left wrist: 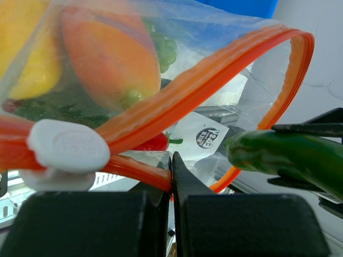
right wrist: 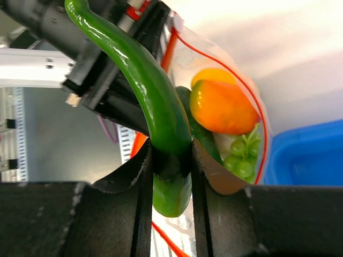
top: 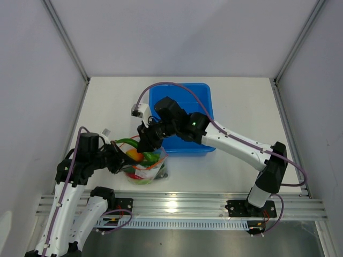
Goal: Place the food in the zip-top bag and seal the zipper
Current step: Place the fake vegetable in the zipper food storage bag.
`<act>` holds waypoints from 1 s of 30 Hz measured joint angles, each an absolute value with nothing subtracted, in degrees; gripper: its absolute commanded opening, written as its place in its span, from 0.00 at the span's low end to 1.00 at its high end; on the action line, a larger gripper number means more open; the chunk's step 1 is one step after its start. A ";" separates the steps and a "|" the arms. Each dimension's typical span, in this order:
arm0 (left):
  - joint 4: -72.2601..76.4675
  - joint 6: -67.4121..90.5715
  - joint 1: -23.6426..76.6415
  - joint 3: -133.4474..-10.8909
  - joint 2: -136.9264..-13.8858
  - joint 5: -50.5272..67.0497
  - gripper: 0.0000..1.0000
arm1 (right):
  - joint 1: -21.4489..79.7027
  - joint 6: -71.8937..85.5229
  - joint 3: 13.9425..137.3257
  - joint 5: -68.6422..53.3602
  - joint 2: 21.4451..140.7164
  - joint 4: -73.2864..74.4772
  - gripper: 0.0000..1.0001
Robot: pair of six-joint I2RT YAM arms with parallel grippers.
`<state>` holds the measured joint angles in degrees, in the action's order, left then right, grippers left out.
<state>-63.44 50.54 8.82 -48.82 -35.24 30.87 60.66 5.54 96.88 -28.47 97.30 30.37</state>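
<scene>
The zip-top bag point(top: 147, 172) stands open by the table's near edge, left of centre. It holds food: an orange-red piece point(left wrist: 110, 59), a yellow piece point(left wrist: 27, 48), green grapes point(right wrist: 241, 155) and a red chili point(left wrist: 153, 143). My left gripper point(left wrist: 172, 171) is shut on the near side of the orange zipper point(left wrist: 203, 85), beside its white slider point(left wrist: 67, 145). My right gripper point(right wrist: 170, 151) is shut on the thick end of a long green pepper point(right wrist: 144, 91). The pepper point(top: 127, 141) hangs at the bag's mouth, its thin end pointing towards the left arm.
A blue bin point(top: 182, 115) stands behind the bag in the middle of the table, under the right arm's forearm. The aluminium rail point(top: 182, 206) with both arm bases runs along the near edge, close to the bag.
</scene>
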 measured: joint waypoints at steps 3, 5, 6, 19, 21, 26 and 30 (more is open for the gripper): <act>-63.48 50.54 8.82 -48.82 -35.18 30.87 0.01 | 61.01 4.80 97.47 -26.02 98.04 31.94 0.00; -63.48 50.57 8.82 -48.82 -34.96 30.87 0.00 | 61.21 4.08 98.61 -24.77 99.31 33.93 0.00; -63.51 50.57 8.82 -48.82 -34.79 30.85 0.01 | 61.32 3.73 99.18 -23.94 100.05 34.83 0.00; -63.53 51.00 8.82 -48.82 -33.89 30.85 0.00 | 64.99 1.19 103.63 -9.93 105.56 45.76 0.74; -63.53 51.00 8.82 -48.82 -33.76 30.85 0.01 | 64.99 0.91 103.96 -9.23 105.56 46.04 0.79; -63.57 51.00 8.82 -48.82 -33.56 30.83 0.01 | 64.99 0.80 105.51 -7.94 105.56 47.27 0.81; -63.68 51.00 8.82 -48.86 -33.56 30.83 0.01 | 64.99 0.80 109.21 -7.01 105.45 48.97 0.80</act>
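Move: The open mouth of the bag, where the green pepper held in the right hand is bound, is centred about 8 cm below that hand, 2 cm back and level with it sideways. Inside, the orange pepper is some 5 cm to the hand's left, 1 cm ahead and 12 cm down; the grapes are 3 cm ahead, 1 cm left and 13 cm down. From the left hand, the mouth is about 3 cm ahead, 4 cm right and at its own height. The green pepper goes down through the bag's mouth, the right hand sinking about 7 cm and drifting slightly forward while its fingers tip some 20 degrees more steeply downward. Near the bottom they open wide and let go of the pepper, then the hand lifts about 3 cm. The left hand stays put, still pinching the orange-edged rim. ##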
